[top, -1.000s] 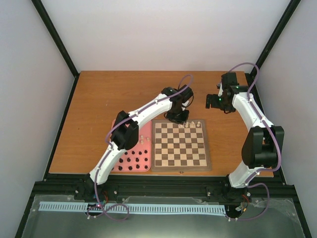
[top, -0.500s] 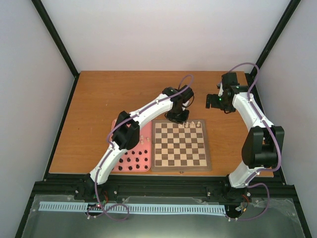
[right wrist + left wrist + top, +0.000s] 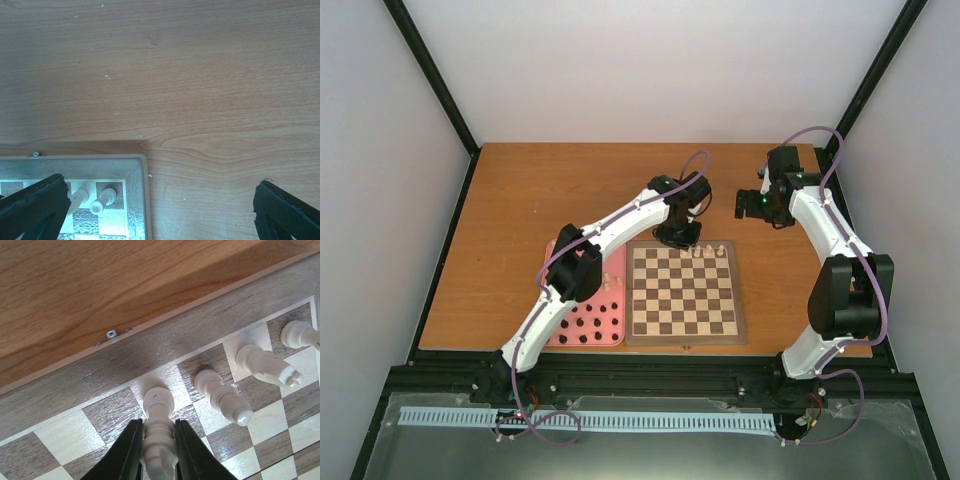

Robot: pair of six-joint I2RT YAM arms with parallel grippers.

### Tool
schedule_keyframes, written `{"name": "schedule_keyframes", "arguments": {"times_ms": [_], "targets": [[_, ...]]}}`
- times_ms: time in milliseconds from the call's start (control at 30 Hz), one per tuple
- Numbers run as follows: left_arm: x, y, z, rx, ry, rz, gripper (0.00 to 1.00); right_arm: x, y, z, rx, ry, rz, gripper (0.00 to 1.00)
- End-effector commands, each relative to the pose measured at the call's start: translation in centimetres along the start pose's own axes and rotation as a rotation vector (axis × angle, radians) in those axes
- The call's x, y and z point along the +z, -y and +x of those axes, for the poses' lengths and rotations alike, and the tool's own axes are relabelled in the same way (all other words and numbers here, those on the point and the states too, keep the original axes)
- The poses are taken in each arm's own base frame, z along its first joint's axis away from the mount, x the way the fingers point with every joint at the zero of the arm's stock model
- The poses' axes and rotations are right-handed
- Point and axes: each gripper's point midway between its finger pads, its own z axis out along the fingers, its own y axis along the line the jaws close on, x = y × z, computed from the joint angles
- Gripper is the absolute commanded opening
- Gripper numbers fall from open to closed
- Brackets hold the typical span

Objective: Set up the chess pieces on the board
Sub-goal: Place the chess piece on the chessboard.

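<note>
My left gripper [image 3: 677,237] is shut on a cream-white chess piece [image 3: 159,407], whose base rests on a light square in the far row of the board [image 3: 685,340]. To its right in the left wrist view, three more white pieces [image 3: 222,397] stand in that same row, near the brown border [image 3: 150,357]. My right gripper [image 3: 752,205] hovers open over bare table beyond the board's far right corner [image 3: 132,200], with nothing between its fingers [image 3: 35,205]. Two of the row's pieces [image 3: 102,200] show at the lower left of the right wrist view.
A pink tray [image 3: 616,335] lies against the board's left side, holding several black figures [image 3: 582,325] and a few white ones [image 3: 610,280]. The left arm reaches over the tray. The wooden table [image 3: 520,220] ends at black frame rails.
</note>
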Motion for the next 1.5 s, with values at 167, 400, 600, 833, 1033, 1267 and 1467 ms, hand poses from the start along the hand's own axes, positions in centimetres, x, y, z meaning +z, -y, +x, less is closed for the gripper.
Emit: {"name": "schedule_keyframes", "arguments": {"times_ms": [167, 400, 600, 833, 1033, 1267, 1467], "targets": [[-0.5, 1.4, -0.2, 0.032, 0.007, 0.04, 0.21, -0.2, 0.1, -0.6, 0.009, 0.022, -0.014, 1.0], [-0.7, 1.6, -0.3, 0.034, 0.015, 0.043, 0.27, -0.1, -0.1, -0.5, 0.006, 0.019, -0.026, 1.0], [-1.1, 1.7, -0.5, 0.036, 0.022, 0.051, 0.3, -0.2, -0.2, -0.6, 0.004, 0.021, -0.032, 1.0], [-2.2, 2.1, -1.0, 0.042, 0.05, 0.063, 0.46, -0.4, -0.4, -0.6, 0.0, 0.026, -0.039, 1.0], [-3.3, 2.0, -1.4, 0.053, 0.08, 0.047, 0.55, -0.6, -0.4, -0.8, 0.001, 0.031, -0.039, 1.0], [-7.5, 1.1, -2.8, 0.049, 0.177, 0.019, 0.72, -0.9, -0.5, -1.0, 0.0, 0.041, -0.04, 1.0], [-13.7, -2.6, -4.3, 0.008, 0.293, -0.034, 0.85, -1.1, -0.7, -1.0, -0.002, 0.043, -0.052, 1.0]]}}
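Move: The tall white piece between my left fingertips stands on the board's far row, fourth square in from the right edge, its middle level with my left hand and about 1 cm below the fingertips. Neighbouring white pieces stand about 3, 6 and 8 cm to its right in the same row, level fore and aft with it. From my idle right hand the held piece lies roughly 5 cm back, 14 cm left and 9 cm down. I let the piece go on its square: my left hand stays almost still over the far row while its fingers spread from their narrow grip. Then I ease up, faster at the end, rising about 5.5 cm away from the piece and drifting 2 cm or so forward, fingertips swinging outward by under 10 degrees, fingers almost wide open. ##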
